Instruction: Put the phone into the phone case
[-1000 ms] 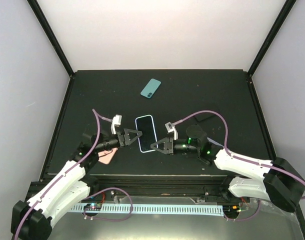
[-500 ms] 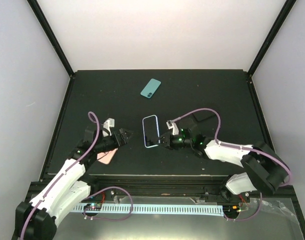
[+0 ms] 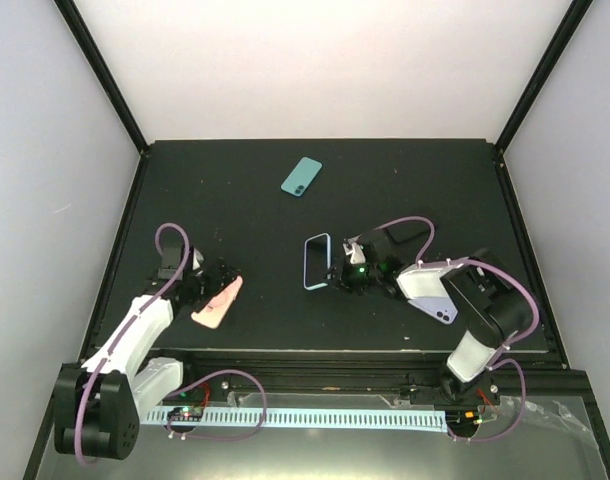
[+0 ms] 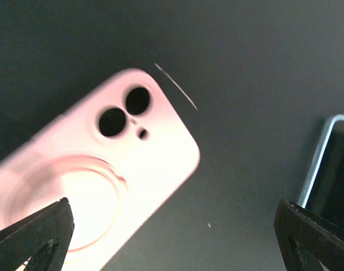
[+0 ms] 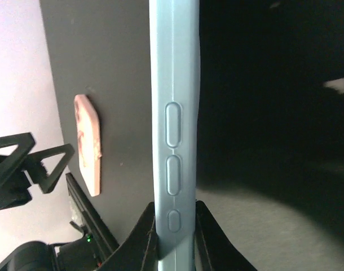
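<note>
The teal phone (image 3: pixel 301 176) lies back up at the far middle of the table, away from both arms. A pale lavender slab (image 3: pixel 426 290) with a dark spot in one corner shows at the right forearm; I cannot tell whether it is the phone case or part of the arm. My right gripper (image 3: pixel 337 272) (image 5: pixel 175 237) is shut on the side of a light blue-rimmed case (image 3: pixel 317 262) (image 5: pixel 173 113), which stands tilted up on its long edge. My left gripper (image 3: pixel 221 274) (image 4: pixel 177 243) is open, just above a pink case (image 3: pixel 217 301) (image 4: pixel 104 175).
The pink case lies back up with its ring mark at the near left, also seen edge-on from the right wrist (image 5: pixel 87 147). A dark flat object (image 3: pixel 406 236) lies behind the right wrist. Black frame rails (image 3: pixel 315 352) border the mat.
The left gripper opened wide and drew back left over the pink case. The right gripper lowered the light blue-rimmed case toward the table and carried it to the right.
</note>
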Robot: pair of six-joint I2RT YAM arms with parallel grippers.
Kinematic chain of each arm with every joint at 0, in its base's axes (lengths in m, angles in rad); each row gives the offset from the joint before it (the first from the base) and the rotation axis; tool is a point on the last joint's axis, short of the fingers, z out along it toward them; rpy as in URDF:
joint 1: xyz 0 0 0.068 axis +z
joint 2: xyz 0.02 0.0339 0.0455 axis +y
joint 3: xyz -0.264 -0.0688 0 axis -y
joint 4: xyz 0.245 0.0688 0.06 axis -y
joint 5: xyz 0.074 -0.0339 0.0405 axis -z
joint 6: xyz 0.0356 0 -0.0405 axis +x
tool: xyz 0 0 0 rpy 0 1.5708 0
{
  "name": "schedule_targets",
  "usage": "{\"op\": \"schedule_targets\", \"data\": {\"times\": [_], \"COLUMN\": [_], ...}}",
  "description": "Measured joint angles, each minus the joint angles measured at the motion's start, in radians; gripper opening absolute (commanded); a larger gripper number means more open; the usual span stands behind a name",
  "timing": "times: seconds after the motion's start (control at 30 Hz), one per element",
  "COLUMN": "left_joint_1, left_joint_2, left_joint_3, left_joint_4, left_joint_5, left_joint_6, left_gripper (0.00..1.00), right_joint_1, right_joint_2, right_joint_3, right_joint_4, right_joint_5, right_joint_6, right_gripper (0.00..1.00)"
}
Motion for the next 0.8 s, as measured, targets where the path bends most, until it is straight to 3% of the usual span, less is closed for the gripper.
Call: {"op": "schedule_targets", "data": {"times": [0.23, 0.37, 0.5, 0.67, 0.8], "left_joint_1": [0.140, 0.182, 0.218, 0.236, 0.236], "left_joint_2": [0.004, 0.004, 0.004, 0.015, 0.069], "left_joint_3": [0.007, 0.026, 0.048, 0.041, 0.014], "left_joint_4": [-0.019, -0.032, -0.038, -0.017, 0.013], "left_joint_5": [-0.090, -0.139, -0.187, -0.192, -0.187], "left_joint_6": [-0.002, 0.003, 0.008, 0.011, 0.011], "left_gripper": [0.99, 0.99, 0.99, 0.99, 0.99], "right_joint_1": [-0.048, -0.055, -0.060, -0.067, -0.069], "right_joint_2": [0.094, 0.130, 0.132, 0.129, 0.108], "right_joint_3": [0.017, 0.048, 0.062, 0.073, 0.089], "right_joint_4": [0.063, 0.071, 0.032, -0.017, -0.056], "right_joint_5": [-0.051, -0.066, -0.057, -0.044, -0.032], "right_joint_6": [-0.005, -0.022, -0.040, -0.059, -0.083], "right_gripper": [0.12, 0.21, 0.41, 0.52, 0.81]}}
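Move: The phone, already in its light-blue case, is pinched by its right edge in the right hand, its middle about 4 cm left and 3 ahead. Its landing spot on the table is some 5 cm ahead, 4 left and 3 below that hand; the lilac phone lies about 26 cm right and 8 back. From the empty left hand the cased phone is roughly 24 cm right and 4 ahead; the pink phone is 6 cm back, 4 left and 5 below. The cased phone, still pinched by its right edge, is carried forward and down by the right hand, about 2 cm each way, to the table, and there the fingers spread from nearly shut to over half open, letting go while staying around that edge. The open left hand sweeps about 9 cm left off the pink phone, turning some 20 degrees counter-clockwise, then stops and dips slightly. ##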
